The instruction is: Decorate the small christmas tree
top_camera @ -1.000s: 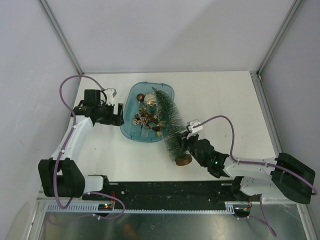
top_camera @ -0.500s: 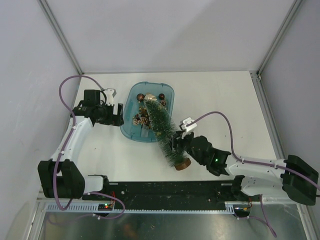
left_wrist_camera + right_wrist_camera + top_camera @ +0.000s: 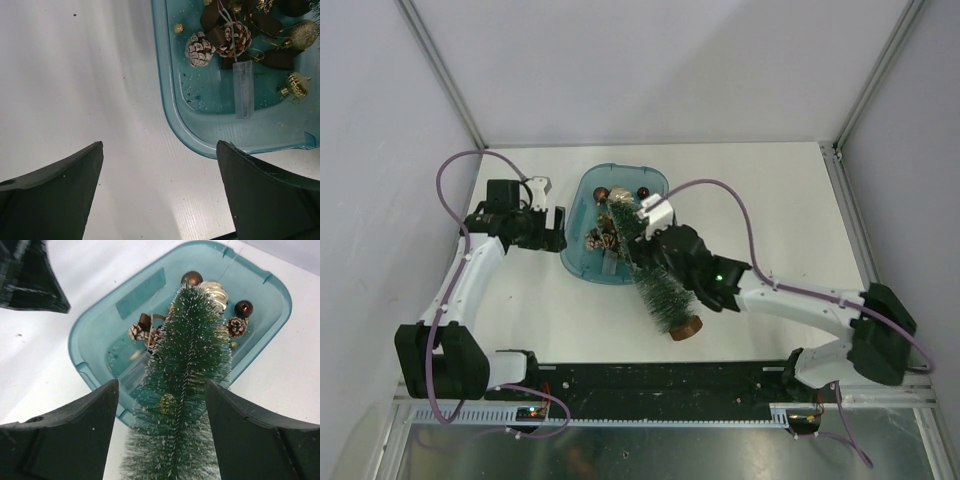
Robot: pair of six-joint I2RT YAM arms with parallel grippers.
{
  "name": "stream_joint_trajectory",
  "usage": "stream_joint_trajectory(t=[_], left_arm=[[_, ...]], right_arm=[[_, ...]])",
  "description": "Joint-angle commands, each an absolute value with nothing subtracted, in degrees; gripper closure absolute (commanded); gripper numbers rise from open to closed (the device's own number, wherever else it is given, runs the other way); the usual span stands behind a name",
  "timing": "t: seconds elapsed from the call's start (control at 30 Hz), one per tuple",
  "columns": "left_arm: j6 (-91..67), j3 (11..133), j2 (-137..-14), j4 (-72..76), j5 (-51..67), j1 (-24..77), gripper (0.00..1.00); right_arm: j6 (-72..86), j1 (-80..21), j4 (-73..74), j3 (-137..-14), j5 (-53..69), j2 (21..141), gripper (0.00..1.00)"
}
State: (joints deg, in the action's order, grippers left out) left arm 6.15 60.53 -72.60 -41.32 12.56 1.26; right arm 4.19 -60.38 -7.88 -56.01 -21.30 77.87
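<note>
The small christmas tree [image 3: 667, 297] lies tilted on the table, its round base [image 3: 688, 327] toward the near edge and its tip over the teal tray [image 3: 578, 192]. My right gripper [image 3: 653, 243] hovers over the tree's upper half, open. In the right wrist view the frosted tree [image 3: 186, 365] runs between the spread fingers of the right gripper [image 3: 161, 385] without touching them, and a small gold ornament [image 3: 166, 402] in the tray shows through its bristles. My left gripper [image 3: 557, 228] is open over bare table just left of the tray, nothing between the fingers of the left gripper [image 3: 160, 147].
The tray [image 3: 161, 75] holds pinecones [image 3: 200, 49], gold baubles [image 3: 295, 85], brown balls [image 3: 192, 278] and a clear strip [image 3: 243, 89]. White walls close the table at the back and at both sides.
The right gripper opened and let go of the tree near its base. The tree tipped left with its tip over the tray. The right arm moved up along the tree toward the tray.
</note>
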Motion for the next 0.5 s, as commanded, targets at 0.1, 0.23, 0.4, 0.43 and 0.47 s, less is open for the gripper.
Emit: stream_joint_trajectory(t=[0.1,0.23,0.4,0.43,0.47], left_arm=[[7.85,61.4,-70.44,-41.89,11.56,1.23,0.0],[7.91,61.27,-70.7,-41.8,11.48,1.19,0.0],[7.43,61.81,-71.76,-41.76,11.75,1.23,0.0],[7.27,61.93,-71.83,-41.8,11.81,1.23,0.0],[7.2,62.03,-71.91,-41.82,12.06,1.23,0.0]], right_arm=[[4.52,-58.4,4.61,-66.21,-23.68,90.51,0.29],[4.57,-58.3,4.62,-67.13,-26.02,92.84,0.35],[4.3,-57.87,3.21,-67.18,-26.58,93.12,0.7],[4.26,-57.67,2.83,-67.16,-26.52,92.92,0.8],[4.33,-57.44,2.56,-67.16,-26.18,92.43,0.9]])
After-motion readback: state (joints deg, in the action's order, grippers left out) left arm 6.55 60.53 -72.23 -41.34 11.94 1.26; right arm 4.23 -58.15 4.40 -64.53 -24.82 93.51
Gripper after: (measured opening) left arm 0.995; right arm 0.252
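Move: Across the box lies the christmas tree, its upper trunk roughly 3 cm ahead of the right hand and 9 cm below, neither left nor right; its wooden base is some 12 cm back, 12 cm right and 19 cm down. The box's middle is about 12 cm ahead, 6 cm left and 18 cm down, with the pine cones 10 cm ahead, 8 cm left and equally low. From the left hand the upper trunk lies level ahead, about 22 cm right and 1 cm lower. Dropping some 9 cm and easing about 3 cm forward, the right hand straddles the tree's upper trunk with open fingers and tips them roughly 20 degrees further downward. Near the bottom it all but stops, and the fingers close in from both sides through the bristles, mostly but not fully shut around the trunk. ##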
